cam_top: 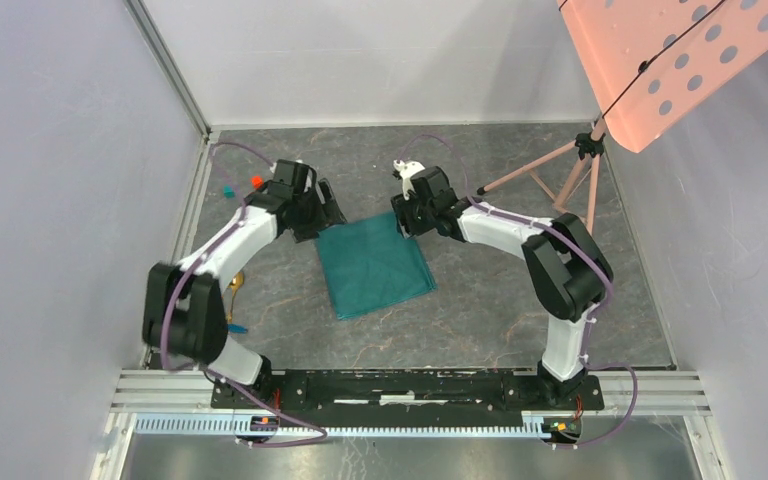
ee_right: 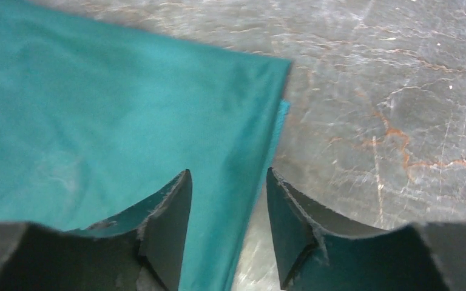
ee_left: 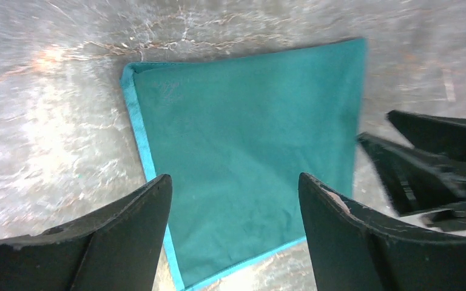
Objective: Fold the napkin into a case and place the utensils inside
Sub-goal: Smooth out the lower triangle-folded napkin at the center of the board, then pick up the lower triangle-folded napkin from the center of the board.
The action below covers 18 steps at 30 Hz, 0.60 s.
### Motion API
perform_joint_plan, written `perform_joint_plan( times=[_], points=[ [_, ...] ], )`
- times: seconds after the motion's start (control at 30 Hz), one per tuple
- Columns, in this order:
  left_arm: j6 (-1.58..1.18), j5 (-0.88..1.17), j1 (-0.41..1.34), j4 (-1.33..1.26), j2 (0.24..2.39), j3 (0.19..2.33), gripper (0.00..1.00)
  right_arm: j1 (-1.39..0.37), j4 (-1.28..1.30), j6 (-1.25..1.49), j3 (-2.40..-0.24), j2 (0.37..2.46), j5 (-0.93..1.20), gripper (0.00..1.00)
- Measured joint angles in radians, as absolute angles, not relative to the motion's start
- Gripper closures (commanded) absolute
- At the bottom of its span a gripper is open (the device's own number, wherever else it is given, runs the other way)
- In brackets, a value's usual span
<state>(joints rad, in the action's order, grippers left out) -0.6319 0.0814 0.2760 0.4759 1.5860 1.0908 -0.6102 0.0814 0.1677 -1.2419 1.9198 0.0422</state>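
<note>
The teal-green napkin (cam_top: 375, 265) lies flat on the dark marble table, folded into a rough square with a lighter hem along its edges. My left gripper (cam_top: 325, 222) hovers over its far left corner, open, with only cloth (ee_left: 243, 145) below the wide gap (ee_left: 235, 182). My right gripper (cam_top: 408, 222) is at the far right corner, also open (ee_right: 227, 176), straddling the napkin's edge (ee_right: 127, 121) without pinching it. The gold spoon (cam_top: 234, 285) and the blue utensil (cam_top: 237, 327) lie beside the left arm, partly hidden by it.
A red cube (cam_top: 256, 180) and a teal cube (cam_top: 228, 189) sit at the back left. A pink perforated board (cam_top: 660, 60) on a tripod (cam_top: 560, 175) stands at the back right. Grey walls close in both sides. The right gripper's black fingers (ee_left: 437, 170) show in the left wrist view.
</note>
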Motion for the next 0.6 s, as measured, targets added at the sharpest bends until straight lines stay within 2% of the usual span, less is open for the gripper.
perform_joint_plan(
  times=[0.1,0.2,0.37,0.5,0.6],
  points=[
    [-0.608,0.073,0.26,0.524,1.397,1.073,0.15,-0.673,0.148,0.199,-1.242,1.849,0.016,0.29],
    [-0.582,0.003,0.241,0.583,1.2,1.06,0.14,-0.774,0.205,0.276,-1.242,1.795,0.006,0.22],
    [-0.567,-0.132,0.235,0.672,0.871,1.037,0.14,-0.96,0.309,0.409,-1.296,1.815,0.02,0.21],
    [-0.567,-0.206,0.235,0.722,0.63,1.014,0.14,-1.085,0.427,0.493,-1.46,1.921,-0.035,0.21],
    [-0.567,-0.238,0.235,0.746,0.467,0.989,0.14,-1.14,0.511,0.527,-1.579,2.012,-0.078,0.26]
  ],
)
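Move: The napkin's near-left corner lies about 20 cm back from the right hand, 14 cm to its left and 4 cm below. The napkin's near-right corner is some 13 cm back and 9 cm to the right of that hand, and the far-left corner is roughly level with it, 20 cm left. The blue utensil lies about 26 cm left of the near-left corner. From the left hand, that near-left corner is roughly 16 cm straight back and 7 cm below. Carry the right gripper back and left across the napkin, about 25 cm in all, in a shallow arc that rises 4 cm and then eases down slightly, opening the fingers wide to come over the near-left corner without touching it. Meanwhile lift the open left gripper clear, up some 23 cm, back and left, tipping its fingers up. ##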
